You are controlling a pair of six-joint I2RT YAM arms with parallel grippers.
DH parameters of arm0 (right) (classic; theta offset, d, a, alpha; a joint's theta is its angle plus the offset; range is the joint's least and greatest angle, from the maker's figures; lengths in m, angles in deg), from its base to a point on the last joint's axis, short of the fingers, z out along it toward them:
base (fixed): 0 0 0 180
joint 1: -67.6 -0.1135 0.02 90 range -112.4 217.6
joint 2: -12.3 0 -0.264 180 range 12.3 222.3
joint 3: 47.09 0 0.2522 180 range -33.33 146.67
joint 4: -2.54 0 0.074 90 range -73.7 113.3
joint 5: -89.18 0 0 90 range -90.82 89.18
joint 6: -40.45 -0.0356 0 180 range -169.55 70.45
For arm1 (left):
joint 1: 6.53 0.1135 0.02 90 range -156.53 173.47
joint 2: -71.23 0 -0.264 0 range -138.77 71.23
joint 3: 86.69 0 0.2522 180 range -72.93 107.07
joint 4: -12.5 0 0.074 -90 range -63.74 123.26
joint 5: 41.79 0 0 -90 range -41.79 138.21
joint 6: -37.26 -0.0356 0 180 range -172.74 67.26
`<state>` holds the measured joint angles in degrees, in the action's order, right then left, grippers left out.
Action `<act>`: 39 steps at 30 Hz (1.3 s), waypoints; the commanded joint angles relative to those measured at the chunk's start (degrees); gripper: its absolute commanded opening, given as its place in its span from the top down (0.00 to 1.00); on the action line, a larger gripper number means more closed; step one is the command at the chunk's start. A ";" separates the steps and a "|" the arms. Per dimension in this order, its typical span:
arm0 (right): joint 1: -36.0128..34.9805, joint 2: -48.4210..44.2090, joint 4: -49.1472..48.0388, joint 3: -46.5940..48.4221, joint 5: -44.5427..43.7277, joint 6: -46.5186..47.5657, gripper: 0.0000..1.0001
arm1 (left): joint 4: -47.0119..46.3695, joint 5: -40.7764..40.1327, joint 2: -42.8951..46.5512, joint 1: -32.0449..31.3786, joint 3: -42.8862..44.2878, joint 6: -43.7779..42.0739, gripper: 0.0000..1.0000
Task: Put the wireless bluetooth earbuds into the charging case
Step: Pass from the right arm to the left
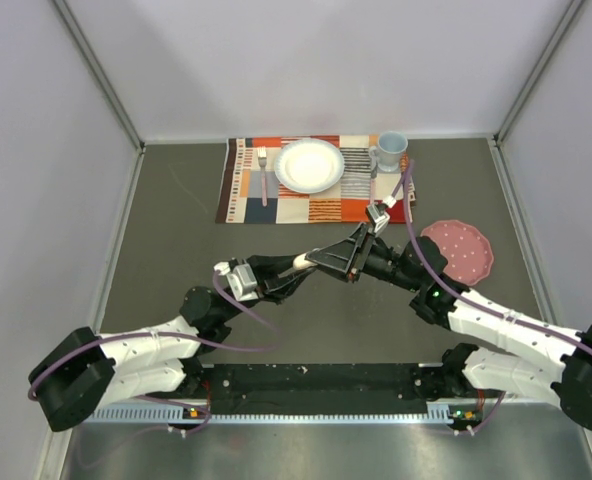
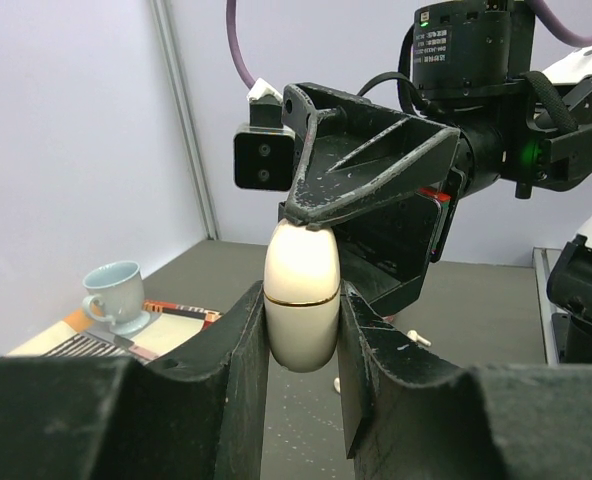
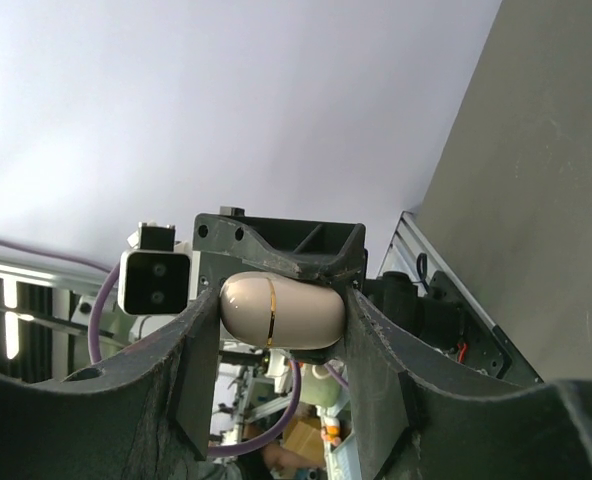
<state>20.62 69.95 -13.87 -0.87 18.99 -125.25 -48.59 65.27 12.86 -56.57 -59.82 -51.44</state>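
Observation:
The cream charging case, lid shut along a gold seam, hangs above the table with both grippers on it. My left gripper is shut on the sides of its lower half. My right gripper is shut on its two ends, the case lying crosswise between the fingers. From above the two grippers meet mid-table, left gripper and right gripper, with only a sliver of the case showing. Two tiny white earbuds lie on the grey table below; the arms hide them from above.
At the back lies a striped placemat carrying a white plate, a fork and a pale blue cup. A pink dotted disc lies at the right beside the right arm. Walls close in the table on three sides.

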 commanded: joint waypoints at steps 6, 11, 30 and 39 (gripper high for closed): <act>-0.13 1.50 -6.65 -1.27 1.90 -3.58 0.84 | -8.03 -0.88 1.07 -0.32 1.84 -0.25 0.86; -0.13 1.77 -7.09 -1.62 2.25 -4.10 0.84 | -8.65 -1.41 1.24 -0.32 1.66 0.02 0.85; -0.13 -4.03 8.01 1.10 -3.46 6.70 0.25 | -3.56 -2.12 4.22 -0.32 1.93 -0.25 1.00; -0.21 -12.12 24.70 7.69 -8.57 29.27 0.22 | 6.99 -8.01 10.89 -0.15 1.40 0.29 1.00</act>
<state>20.83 60.42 3.07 1.39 11.93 -110.36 -44.37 59.93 20.23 -56.88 -59.82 -51.16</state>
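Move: The closed charging case is already in the left gripper, its middle about 1 cm right of and 1 cm above that hand's pads. It is also still between the right gripper's pads, its middle about 1 cm to that hand's left. A loose earbud lies on the table some 17 cm right, 6 cm ahead and 27 cm below the right hand; the pink plate lies about 33 cm right, 13 cm ahead, equally low. Hold the left gripper still and shut on the lower half of the charging case while the right keeps its grip, then open the right fingers and let go. Dip the right hand about 1 cm as they spread, then draw it some 3 cm to the right, fingers tilting up, rolling and swinging clockwise. Only at the end lift the left gripper about 2.5 cm and take it 2 cm left, away from the right. ##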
